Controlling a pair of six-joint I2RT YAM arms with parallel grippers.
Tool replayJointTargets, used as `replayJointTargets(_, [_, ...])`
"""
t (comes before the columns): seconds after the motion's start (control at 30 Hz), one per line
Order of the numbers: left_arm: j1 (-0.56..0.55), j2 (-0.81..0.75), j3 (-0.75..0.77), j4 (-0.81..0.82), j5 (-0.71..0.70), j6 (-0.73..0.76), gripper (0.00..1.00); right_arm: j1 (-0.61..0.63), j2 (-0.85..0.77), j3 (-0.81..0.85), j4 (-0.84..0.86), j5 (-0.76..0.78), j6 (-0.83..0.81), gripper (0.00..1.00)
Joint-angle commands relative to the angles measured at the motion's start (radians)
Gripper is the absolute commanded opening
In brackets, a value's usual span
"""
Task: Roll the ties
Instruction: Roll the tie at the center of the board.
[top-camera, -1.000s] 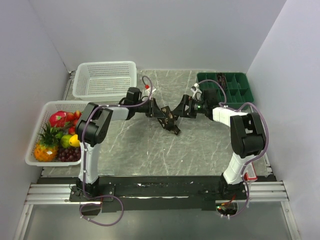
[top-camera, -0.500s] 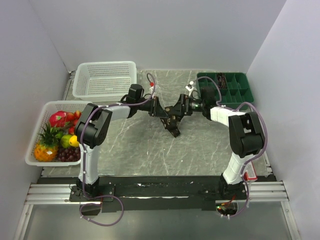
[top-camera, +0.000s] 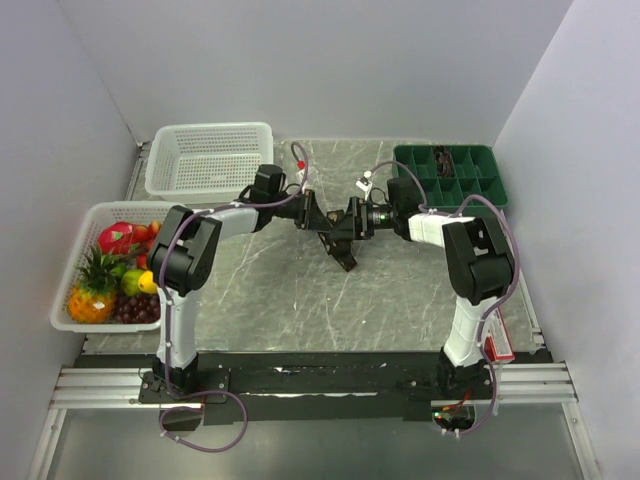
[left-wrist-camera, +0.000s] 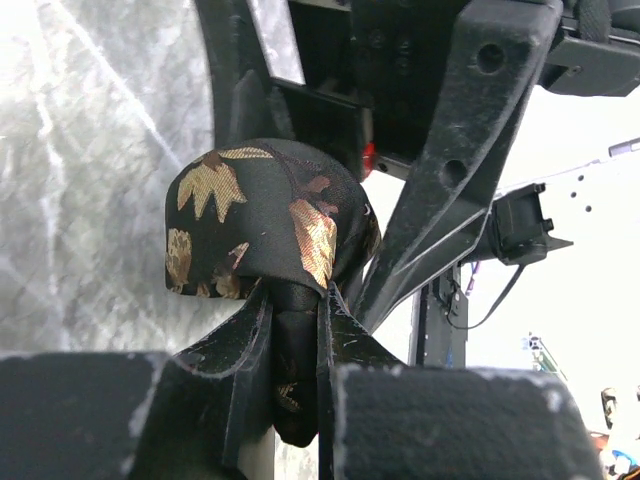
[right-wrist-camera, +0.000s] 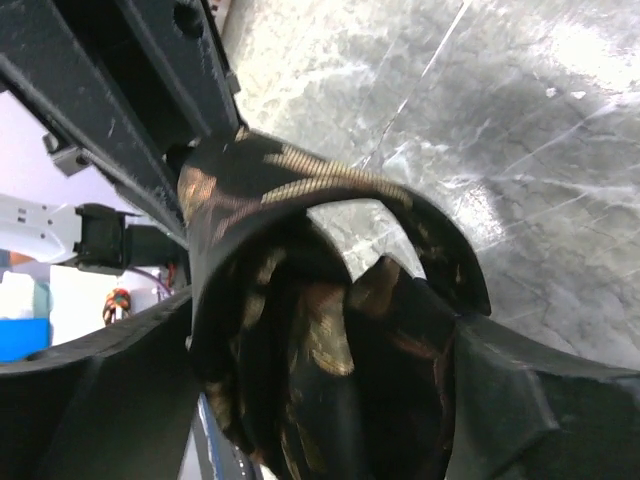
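One tie (top-camera: 343, 250), dark fabric with tan leaf shapes, hangs between both grippers above the middle of the table. In the left wrist view the tie (left-wrist-camera: 262, 215) forms a rounded coil, and a fold of it is pinched in my left gripper (left-wrist-camera: 292, 300), which is shut. In the right wrist view the loose roll of the tie (right-wrist-camera: 300, 200) fills the gap of my right gripper (right-wrist-camera: 330, 335), whose jaws stand wide and touch the fabric on both sides. From above, the left gripper (top-camera: 318, 218) and right gripper (top-camera: 348, 222) nearly meet. A short tail dangles toward the table.
An empty white basket (top-camera: 210, 160) stands at the back left, with a fruit-filled basket (top-camera: 95, 212) in front of it. A green compartment tray (top-camera: 470, 185) at the back right holds a dark roll (top-camera: 443, 155). The table (top-camera: 300, 295) is grey marble.
The right arm has pushed leftward until its gripper meets the left one, and its jaws have narrowed onto the roll. The tie's hanging tail has shortened and shifted slightly toward the back.
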Motion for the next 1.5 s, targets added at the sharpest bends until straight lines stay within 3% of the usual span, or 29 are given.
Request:
replayJointTargets(0.0, [0.013,-0.071,0.064,-0.078,-0.028,0.1,0.01,-0.003,0.015,-0.004,0.08,-0.06,0.027,0.75])
replayJointTargets(0.17, [0.013,-0.098,0.056,-0.142,-0.177,0.133,0.01,-0.003,0.053,-0.016,0.236,-0.136,0.137,0.66])
replayJointTargets(0.3, [0.013,-0.121,0.033,-0.142,-0.24,0.131,0.01,0.0,0.084,-0.021,0.304,-0.164,0.203,0.66])
replayJointTargets(0.4, [0.014,-0.103,0.061,-0.201,-0.268,0.15,0.01,-0.002,0.07,-0.018,0.203,-0.082,0.147,0.7])
replayJointTargets(0.5, [0.025,-0.1,0.024,-0.179,-0.337,0.099,0.01,0.0,0.01,-0.007,-0.013,0.136,0.036,0.75])
replayJointTargets(0.7, [0.052,-0.1,-0.097,-0.045,-0.466,-0.022,0.01,0.003,-0.074,-0.073,-0.064,0.329,0.064,0.78])
replayJointTargets(0.9, [0.06,-0.091,-0.165,0.043,-0.562,-0.102,0.01,0.026,-0.073,-0.077,-0.086,0.382,0.099,0.74])
replayJointTargets(1.1, [0.06,-0.089,-0.181,0.039,-0.659,-0.113,0.01,0.101,-0.017,-0.005,-0.233,0.485,0.125,0.69])
replayJointTargets(1.17, [0.059,-0.083,-0.174,0.029,-0.671,-0.102,0.01,0.104,-0.001,-0.002,-0.207,0.463,0.156,0.52])
replayJointTargets(1.47, [0.059,-0.083,-0.157,0.002,-0.668,-0.084,0.01,0.063,0.05,0.024,-0.158,0.456,0.23,0.54])
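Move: My left hand keeps the tie pinched, the roll about 3 cm to its right, level fore and aft and slightly below; from my right hand that roll is some 4 cm to the left, almost level. The loose end hangs about 6 cm back, 5 cm right and 5 cm below my left hand. The green tray lies about 15 cm ahead and 23 cm right of my right hand, some 6 cm lower. I keep the roll pinched in my left hand and carry it left and forward, about 7 cm each way, then down as much towards the board, turning counter-clockwise nearly 40 degrees with the fingertips dipping. My right hand sinks some 6 cm beside the loose end, swinging briefly out right and back, fingertips dipping and wrist turning clockwise, its fingers narrowing around nothing. ##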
